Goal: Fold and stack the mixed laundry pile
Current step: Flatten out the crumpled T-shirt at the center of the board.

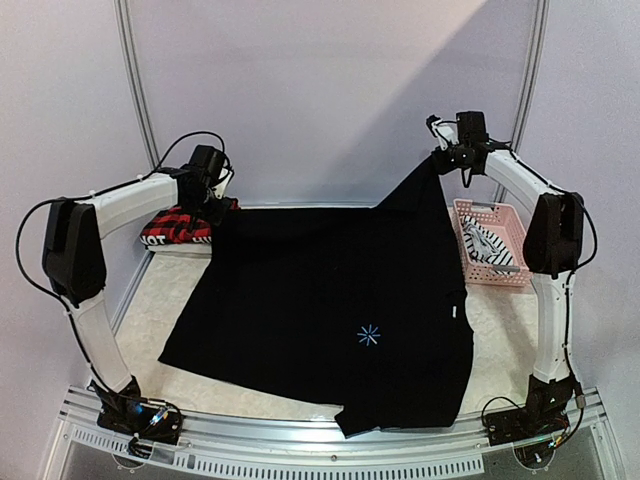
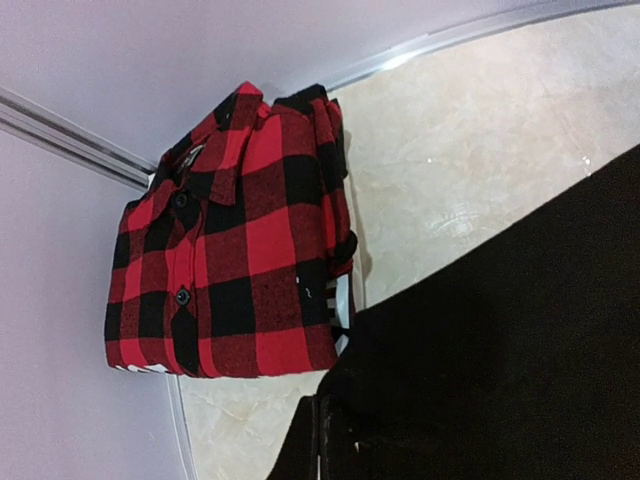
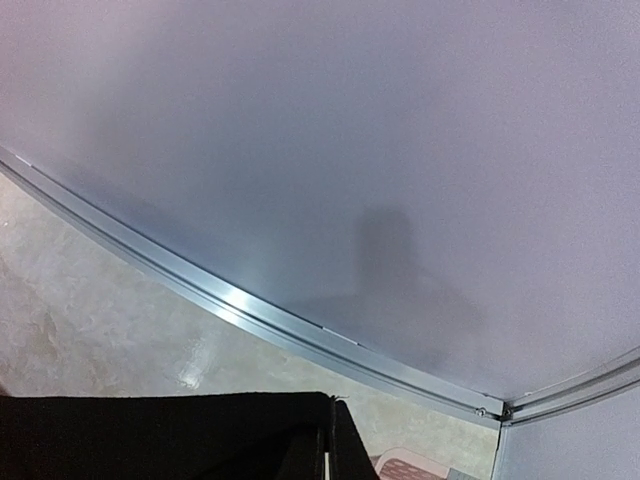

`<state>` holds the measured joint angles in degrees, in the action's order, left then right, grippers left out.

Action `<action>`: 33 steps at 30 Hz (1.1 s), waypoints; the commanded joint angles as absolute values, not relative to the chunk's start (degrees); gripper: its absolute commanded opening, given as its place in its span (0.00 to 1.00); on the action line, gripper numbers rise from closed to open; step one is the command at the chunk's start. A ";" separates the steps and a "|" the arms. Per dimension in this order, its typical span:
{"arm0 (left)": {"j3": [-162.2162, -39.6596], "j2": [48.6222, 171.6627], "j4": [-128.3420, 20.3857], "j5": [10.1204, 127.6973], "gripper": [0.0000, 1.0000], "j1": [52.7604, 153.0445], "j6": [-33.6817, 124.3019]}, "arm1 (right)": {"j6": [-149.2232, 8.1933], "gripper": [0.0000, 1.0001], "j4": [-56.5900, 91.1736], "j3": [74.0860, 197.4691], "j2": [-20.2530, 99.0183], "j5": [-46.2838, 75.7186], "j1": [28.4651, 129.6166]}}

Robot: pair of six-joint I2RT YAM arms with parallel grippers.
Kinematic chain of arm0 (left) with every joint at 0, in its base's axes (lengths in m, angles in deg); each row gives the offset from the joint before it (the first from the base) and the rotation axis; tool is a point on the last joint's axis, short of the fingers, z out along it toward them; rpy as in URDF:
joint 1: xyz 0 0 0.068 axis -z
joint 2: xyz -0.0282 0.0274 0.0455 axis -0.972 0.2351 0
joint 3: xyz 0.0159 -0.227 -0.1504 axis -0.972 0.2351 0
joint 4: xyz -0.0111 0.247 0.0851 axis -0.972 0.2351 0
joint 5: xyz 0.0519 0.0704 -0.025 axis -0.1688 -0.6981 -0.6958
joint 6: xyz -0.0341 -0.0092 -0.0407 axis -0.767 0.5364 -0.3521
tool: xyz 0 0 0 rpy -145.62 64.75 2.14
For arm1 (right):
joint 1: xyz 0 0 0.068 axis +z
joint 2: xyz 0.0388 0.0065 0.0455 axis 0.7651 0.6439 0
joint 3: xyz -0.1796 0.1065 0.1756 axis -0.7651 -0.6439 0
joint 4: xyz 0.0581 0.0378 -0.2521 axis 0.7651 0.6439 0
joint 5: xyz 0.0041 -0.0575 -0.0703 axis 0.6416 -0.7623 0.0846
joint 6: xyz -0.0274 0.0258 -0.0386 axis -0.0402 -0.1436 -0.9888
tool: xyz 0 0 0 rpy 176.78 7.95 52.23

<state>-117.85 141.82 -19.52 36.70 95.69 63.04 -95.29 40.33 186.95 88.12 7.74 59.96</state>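
Observation:
The large black T-shirt (image 1: 340, 310) is stretched across the table, with a small star print facing up. Its two far corners are raised. My left gripper (image 1: 213, 205) is shut on the far left corner and my right gripper (image 1: 441, 160) is shut on the far right corner, held higher. In the left wrist view the black T-shirt (image 2: 500, 350) hangs from the left gripper (image 2: 322, 410). In the right wrist view the black T-shirt (image 3: 150, 435) runs taut from the right gripper (image 3: 328, 430). A folded red-and-black plaid piece (image 1: 178, 224) (image 2: 235, 250) lies at the far left. The striped tank top (image 1: 492, 248) lies in the basket.
The pink perforated basket (image 1: 485, 205) stands at the far right, beside the T-shirt's edge; its corner (image 3: 410, 468) shows in the right wrist view. A whitish folded garment lies under the plaid piece, which has white lettering. Metal rails and walls close off the back and sides.

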 commanded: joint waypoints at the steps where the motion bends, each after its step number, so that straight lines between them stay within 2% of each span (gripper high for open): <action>1: -117.89 140.82 -21.60 37.51 0.00 95.79 63.86 | -94.32 0.00 43.14 187.48 90.21 6.38 58.78; 10: -118.14 141.55 -22.01 38.89 0.00 95.74 66.12 | -90.89 0.00 48.64 176.10 80.46 13.27 58.74; 22: -110.02 132.47 -22.38 47.67 0.00 94.46 73.22 | -85.51 0.00 55.05 159.63 63.51 22.62 58.77; 28: -105.26 127.36 -24.76 46.40 0.00 94.25 81.00 | -84.50 0.00 57.15 152.40 56.42 24.64 58.71; 33: -104.22 129.28 -26.28 42.76 0.00 94.30 84.84 | -83.39 0.00 59.40 148.85 54.51 26.58 58.69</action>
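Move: Both my hands hold the T-shirt's far corners. Its middle lies about 20 cm back, 18 cm right and 16 cm below my left hand, and some 36 cm back, 20 cm left and 24 cm below my right. The blue emblem is about 27 cm back and 25 cm right of my left hand; the plaid stack sits 6 cm ahead and 12 cm left of it. The pink basket is roughly 12 cm back and 14 cm right of my right hand. With both corners still pinched, I dip my right hand about 7 cm and sweep it back over the board towards the T-shirt's middle, lifting again partway, to finish some 19 cm nearer my base and tipped about 20 degrees farther down. My left hand nearly waits at first, then eases back 4 to 5 cm, rising 3 cm and turning clockwise. ##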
